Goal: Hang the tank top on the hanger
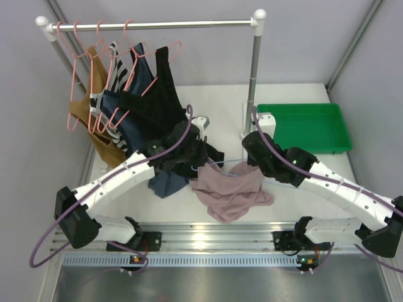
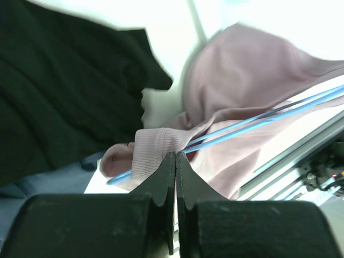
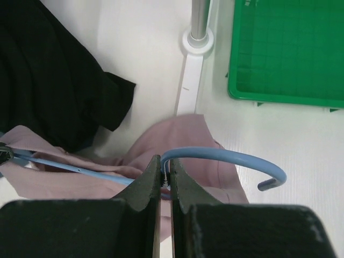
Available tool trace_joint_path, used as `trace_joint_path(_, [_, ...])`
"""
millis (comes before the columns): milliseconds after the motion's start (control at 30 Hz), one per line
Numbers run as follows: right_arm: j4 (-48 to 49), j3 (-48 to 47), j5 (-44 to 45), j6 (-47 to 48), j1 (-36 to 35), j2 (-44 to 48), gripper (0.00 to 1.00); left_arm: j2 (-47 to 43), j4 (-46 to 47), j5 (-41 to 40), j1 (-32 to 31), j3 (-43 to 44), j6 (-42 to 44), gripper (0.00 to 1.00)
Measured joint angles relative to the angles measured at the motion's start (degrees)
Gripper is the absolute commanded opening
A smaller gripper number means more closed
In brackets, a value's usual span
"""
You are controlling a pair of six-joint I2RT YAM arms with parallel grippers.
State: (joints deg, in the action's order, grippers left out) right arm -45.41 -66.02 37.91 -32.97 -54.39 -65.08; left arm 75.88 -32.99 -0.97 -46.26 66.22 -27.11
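The mauve-pink tank top (image 1: 232, 190) lies crumpled on the white table between the arms, draped partly over the thin light-blue hanger (image 1: 228, 166). In the left wrist view a ribbed strap of the tank top (image 2: 155, 150) folds over the hanger's wire (image 2: 258, 120), and my left gripper (image 2: 176, 156) is shut on that strap's edge. My right gripper (image 3: 165, 174) is shut on the hanger's twisted neck, just below the curved hook (image 3: 231, 159), with the tank top (image 3: 185, 137) lying under it. From above, the left gripper (image 1: 203, 162) and the right gripper (image 1: 247, 163) face each other across the garment.
A clothes rail (image 1: 151, 25) at the back holds pink wire hangers (image 1: 82, 82), a black top (image 1: 157, 104) and other clothes. Navy fabric (image 1: 167, 184) lies left of the tank top. A green tray (image 1: 305, 126) sits at the right, beside the rail's post (image 3: 198, 21).
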Motion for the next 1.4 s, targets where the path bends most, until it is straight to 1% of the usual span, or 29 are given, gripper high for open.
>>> trace_joint_path(200, [-0.5,-6.2,0.1,1.5,-0.4,-3.7,0.00,0.0,-2.3,-0.3,-0.1,7.2,1.6,0.00])
trace_joint_path(500, [-3.3,-18.6,0.9,4.9,-1.2,-10.0,0.00,0.6,-5.2,-0.4,-0.3,12.5,3.0,0.00])
trace_joint_path(600, [-4.7,-20.8,1.1,5.5,-1.4,-11.1,0.00,0.5,-5.4,-0.6,-0.3,13.7,3.2,0.07])
trace_joint_path(733, [-6.7,-23.5,1.3,6.0,-1.5,-12.7,0.00,0.4,-5.7,-1.5,-0.3,15.5,3.7,0.23])
trace_joint_path(767, [-7.1,-24.1,1.3,6.2,-1.5,-13.1,0.00,0.3,-5.7,-1.5,-0.3,15.8,3.9,0.30])
trace_joint_path(867, [-8.5,-25.9,1.3,7.0,-1.6,-13.9,0.00,-0.6,-5.7,-1.5,-0.3,16.4,5.0,0.38])
trace_joint_path(967, [-9.4,-27.9,1.2,7.9,-1.7,-14.1,0.00,-2.2,-5.7,-1.4,-0.3,16.9,6.7,0.40])
trace_joint_path(1133, [-9.4,-29.1,0.2,9.0,-1.7,-13.7,0.00,-4.3,-5.7,-1.6,-0.3,19.3,11.3,0.50])
trace_joint_path(1233, [-9.5,-29.4,-0.8,9.7,-1.7,-13.4,0.00,-5.7,-5.7,-1.2,0.3,20.0,15.1,0.53])
trace_joint_path(1333, [-9.7,-30.2,-1.7,10.6,-1.7,-12.9,0.00,-6.5,-6.0,3.3,3.5,19.9,18.1,0.53])
trace_joint_path(1400, [-9.8,-30.9,-2.1,11.1,-1.7,-12.3,0.00,-6.8,-5.6,9.5,8.6,19.1,19.6,0.53])
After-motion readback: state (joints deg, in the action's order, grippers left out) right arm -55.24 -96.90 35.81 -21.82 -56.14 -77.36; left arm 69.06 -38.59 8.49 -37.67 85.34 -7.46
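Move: The left hand already pinches the tank top's upper edge beside the hanger's left arm. The hanger's tip is some 4 cm to this hand's left and 1 cm back, about 1 cm lower; the black garment's near corner is roughly 7 cm ahead, 5 cm right and 12 cm below. From the right hand, shut on the hanger by its hook, that tip is about 19 cm left, 2 cm back and 5 cm lower; the pole foot is 15 cm ahead, 2 cm right, 19 cm below. Still pinching the tank top's edge, the left hand draws it up about 8 cm, then opens to roughly half and lets go, rising on to about 16 cm while its fingers tip up some 25 degrees and it swings off left at the end. The right hand keeps its grip on the hanger and lifts it about 11 cm, first also going left and slightly forward. ##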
